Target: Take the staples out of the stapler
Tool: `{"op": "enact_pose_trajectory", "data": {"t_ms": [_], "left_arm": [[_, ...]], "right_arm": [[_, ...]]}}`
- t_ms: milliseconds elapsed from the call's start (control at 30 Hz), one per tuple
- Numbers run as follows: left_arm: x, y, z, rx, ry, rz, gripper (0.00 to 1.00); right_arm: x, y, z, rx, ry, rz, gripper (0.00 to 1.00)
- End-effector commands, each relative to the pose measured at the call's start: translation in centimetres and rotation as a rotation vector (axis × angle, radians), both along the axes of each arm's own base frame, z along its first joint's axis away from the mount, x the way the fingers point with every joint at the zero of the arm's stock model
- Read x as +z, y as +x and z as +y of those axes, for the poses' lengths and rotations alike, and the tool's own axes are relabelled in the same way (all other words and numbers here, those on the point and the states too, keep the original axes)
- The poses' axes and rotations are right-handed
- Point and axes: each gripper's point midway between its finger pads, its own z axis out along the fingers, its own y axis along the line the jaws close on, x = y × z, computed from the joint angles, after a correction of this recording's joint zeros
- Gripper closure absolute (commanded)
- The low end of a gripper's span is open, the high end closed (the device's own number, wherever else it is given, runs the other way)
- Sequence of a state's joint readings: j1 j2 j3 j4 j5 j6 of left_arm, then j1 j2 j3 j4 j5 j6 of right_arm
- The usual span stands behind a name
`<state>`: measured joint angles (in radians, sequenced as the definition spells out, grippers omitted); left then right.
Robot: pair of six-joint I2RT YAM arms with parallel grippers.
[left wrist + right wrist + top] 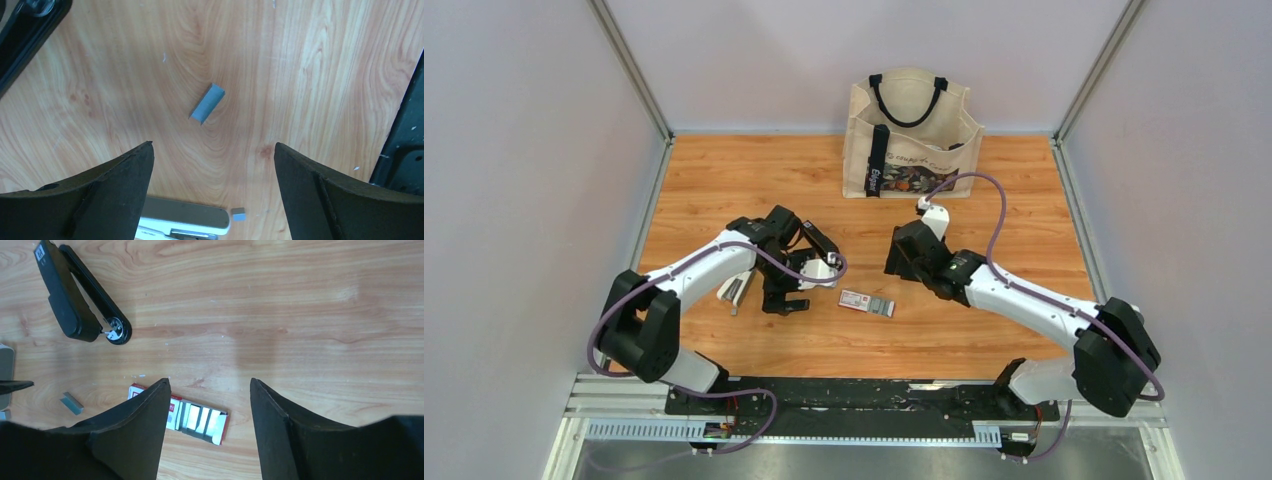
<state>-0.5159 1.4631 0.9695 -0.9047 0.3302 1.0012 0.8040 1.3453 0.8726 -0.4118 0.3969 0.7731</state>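
Note:
A short silvery-grey strip of staples point(207, 103) lies loose on the wooden table, ahead of my left gripper point(212, 150), which is open and empty above it. The strip also shows in the right wrist view point(72, 403). A tiny broken-off bit of staples point(238, 214) lies next to the end of the white-and-grey stapler point(182, 222), which is left of the left gripper point(784, 292) in the top view point(736, 288). A black stapler point(75, 305) lies open farther back point(822, 243). My right gripper point(210, 382) is open and empty, hovering above the table point(896, 262).
A small red-and-white staple box point(866, 302) lies half open between the arms, below my right gripper point(200, 417). A beige tote bag point(911, 130) stands at the back. Metal rails point(649, 190) edge the table left and right.

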Motion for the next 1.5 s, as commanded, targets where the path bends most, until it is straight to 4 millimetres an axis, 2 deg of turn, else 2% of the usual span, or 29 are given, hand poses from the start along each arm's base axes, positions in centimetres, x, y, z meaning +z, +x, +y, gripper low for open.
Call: {"op": "enact_pose_trajectory", "data": {"t_ms": [0, 67, 233, 467, 567, 700, 800, 900, 1233, 1467], "left_arm": [[0.1, 0.2, -1.1, -0.218, -0.016, -0.033, 0.02], [-0.6, -0.3, -1.5, -0.252, 0.0, -0.016, 0.02], [-2.2, 0.2, -2.1, -0.267, 0.041, -0.027, 0.02], [-3.2, 1.0, -2.5, -0.274, 0.086, -0.054, 0.03], [-3.7, 1.4, -2.8, -0.263, 0.09, -0.085, 0.09], [-4.0, 1.8, -3.2, -0.261, 0.085, -0.116, 0.22], [-4.2, 1.6, -3.3, -0.269, 0.1, -0.116, 0.32], [-4.7, 1.1, -3.2, -0.278, 0.113, -0.097, 0.37], [-4.6, 0.8, -2.7, -0.262, 0.128, -0.105, 0.39], [-4.7, 1.3, -3.1, -0.234, 0.125, -0.117, 0.48]], "right_arm": [[0.5, 0.5, -0.3, 0.033, 0.045, -0.034, 0.37], [0.0, 0.4, -0.5, 0.03, 0.06, -0.023, 0.37], [-0.2, 0.4, -0.6, 0.03, 0.069, -0.02, 0.37], [-0.3, 0.3, -0.8, 0.028, 0.085, -0.025, 0.37], [-0.4, 0.3, -0.7, 0.029, 0.087, -0.026, 0.38], [-0.5, 0.4, -0.7, 0.028, 0.088, -0.025, 0.38], [-0.6, 0.3, -0.9, 0.023, 0.085, -0.023, 0.39], [-0.6, 0.3, -1.0, 0.016, 0.087, -0.024, 0.38], [-0.5, 0.3, -1.0, 0.011, 0.088, -0.026, 0.39], [-0.5, 0.3, -1.2, 0.005, 0.088, -0.028, 0.4]]}}
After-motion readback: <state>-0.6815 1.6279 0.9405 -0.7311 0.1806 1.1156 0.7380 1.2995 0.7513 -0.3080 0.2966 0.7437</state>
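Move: The loose staple strip lies about 3 cm to the left hand's right, 1 cm ahead and some 5 cm below. From that hand, the black stapler is roughly 13 cm ahead and 8 cm right, the staple box about 16 cm right and level in reach, and the white stapler some 9 cm left and 4 cm ahead. From the idle right hand the strip is about 18 cm left, 4 cm back and 9 cm down. Down and to its right, the left hand sinks nearly 5 cm onto the loose staple strip, first drifting back a little, then forward about 2 cm, while turning some 15 degrees clockwise. Once low, its fingers narrow from wide open to about half, one on either side of the strip, not yet clearly pinching it. The right hand, empty, eases down some 2 cm and waits. ##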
